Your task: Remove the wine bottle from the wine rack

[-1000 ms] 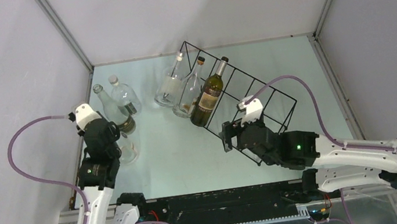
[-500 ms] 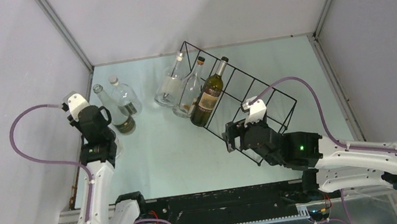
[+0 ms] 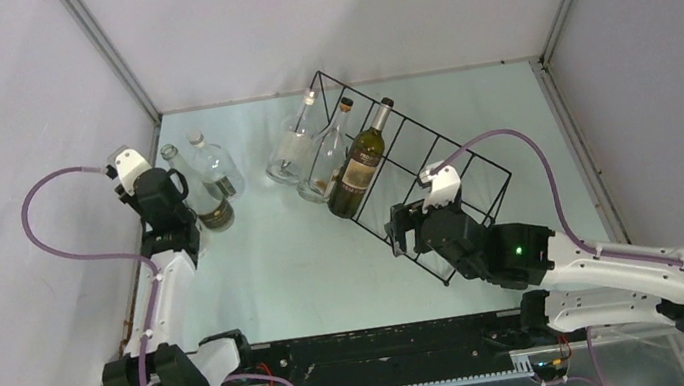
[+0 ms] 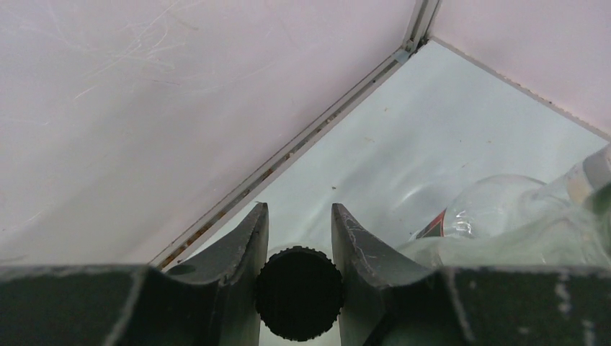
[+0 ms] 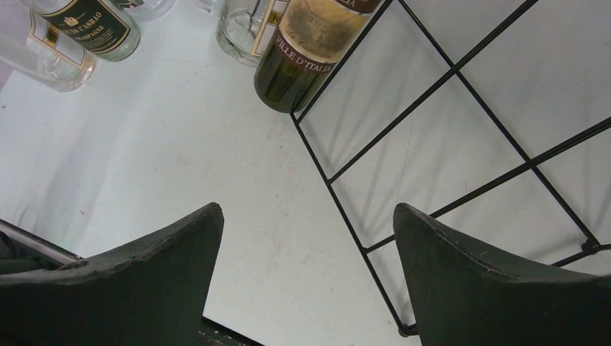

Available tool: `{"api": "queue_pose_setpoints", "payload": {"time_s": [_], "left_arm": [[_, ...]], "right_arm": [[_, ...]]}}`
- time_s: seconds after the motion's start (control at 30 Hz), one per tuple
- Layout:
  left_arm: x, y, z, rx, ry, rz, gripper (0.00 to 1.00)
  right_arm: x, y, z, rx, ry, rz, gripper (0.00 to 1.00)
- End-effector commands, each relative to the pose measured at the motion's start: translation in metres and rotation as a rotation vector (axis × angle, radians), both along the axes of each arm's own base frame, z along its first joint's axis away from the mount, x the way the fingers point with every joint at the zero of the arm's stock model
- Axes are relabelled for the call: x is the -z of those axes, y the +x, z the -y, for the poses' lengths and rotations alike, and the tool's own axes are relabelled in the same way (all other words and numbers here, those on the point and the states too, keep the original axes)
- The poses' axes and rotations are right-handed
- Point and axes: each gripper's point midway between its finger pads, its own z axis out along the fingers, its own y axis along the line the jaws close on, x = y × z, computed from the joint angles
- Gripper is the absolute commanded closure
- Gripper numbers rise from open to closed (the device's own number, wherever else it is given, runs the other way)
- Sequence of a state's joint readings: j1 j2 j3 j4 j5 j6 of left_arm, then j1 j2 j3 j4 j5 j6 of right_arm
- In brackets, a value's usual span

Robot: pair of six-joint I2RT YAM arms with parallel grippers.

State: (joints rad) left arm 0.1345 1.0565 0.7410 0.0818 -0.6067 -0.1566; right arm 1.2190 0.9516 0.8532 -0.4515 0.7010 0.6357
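Note:
The black wire wine rack (image 3: 419, 125) lies slantwise across the middle of the table, reaching near its front edge. At its left end are three bottles: a dark wine bottle (image 3: 359, 165) with a cream label and two clear ones (image 3: 294, 147). My right gripper (image 3: 404, 232) hovers open beside the rack's near corner, holding nothing. In the right wrist view the rack's wire (image 5: 329, 180) runs between the fingers and the wine bottle's base (image 5: 299, 61) is ahead. My left gripper (image 3: 156, 191) stands by the left wall. In its wrist view it is shut on a bottle's black cap (image 4: 299, 292); that bottle's body is hidden.
Two more bottles (image 3: 212, 206) stand upright at the back left, close beside the left gripper, and show as clear glass (image 4: 504, 216) in the left wrist view. The left wall (image 3: 28, 146) is right next to the left arm. Purple cables loop off both arms.
The left arm has swung back and left toward the wall, its gripper still shut on the capped bottle. The right gripper has edged slightly toward the rack, still open.

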Motion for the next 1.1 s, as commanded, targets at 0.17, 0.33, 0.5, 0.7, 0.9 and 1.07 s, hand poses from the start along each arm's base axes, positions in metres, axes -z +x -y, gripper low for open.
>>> {"api": "queue_pose_setpoints", "payload": {"time_s": [0.17,0.33,0.5,0.7,0.9,1.07], "left_arm": [[-0.092,0.015,-0.006,-0.010,0.034,0.350,0.44],[-0.083,0.010,-0.007,-0.024,0.025,0.334,0.28],[-0.086,0.001,-0.008,-0.043,0.011,0.336,0.03],[-0.104,-0.033,-0.010,-0.111,-0.021,0.420,0.00],[-0.124,-0.075,-0.008,-0.176,-0.030,0.446,0.00],[-0.133,-0.109,0.011,-0.149,-0.057,0.461,0.00]], "right_arm": [[0.003,0.002,0.001,-0.004,0.010,-0.004,0.09],[0.003,0.001,0.003,-0.001,0.016,-0.009,0.09],[0.002,0.000,0.005,0.000,0.021,-0.012,0.09],[-0.007,-0.001,0.012,0.015,0.056,-0.003,0.09],[-0.011,0.003,0.020,0.035,0.075,-0.003,0.09],[-0.018,0.010,0.027,0.053,0.130,-0.020,0.09]]}}
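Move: The left hand still grips a black-capped clear bottle by its neck; the bottle stands upright, with its middle straight below, some 9 cm down. The green champagne bottle stands about 6 cm ahead and 6 cm to the right of the gripped bottle. The squat clear bottle is about 13 cm ahead and 10 cm right of the gripped one. From the right hand, the black-capped bottle lies about 50 cm left and 14 cm ahead, some 9 cm lower. Letting go of the black-capped bottle's neck, the left fingers spread wide. The hand lifts off it, first nearly straight up about 5 cm, then up and back away from the bottles to some 12 cm higher and 8 cm back, tipping its fingers up some 25 degrees. The empty right hand, still open, drifts a couple of centimetres right. ##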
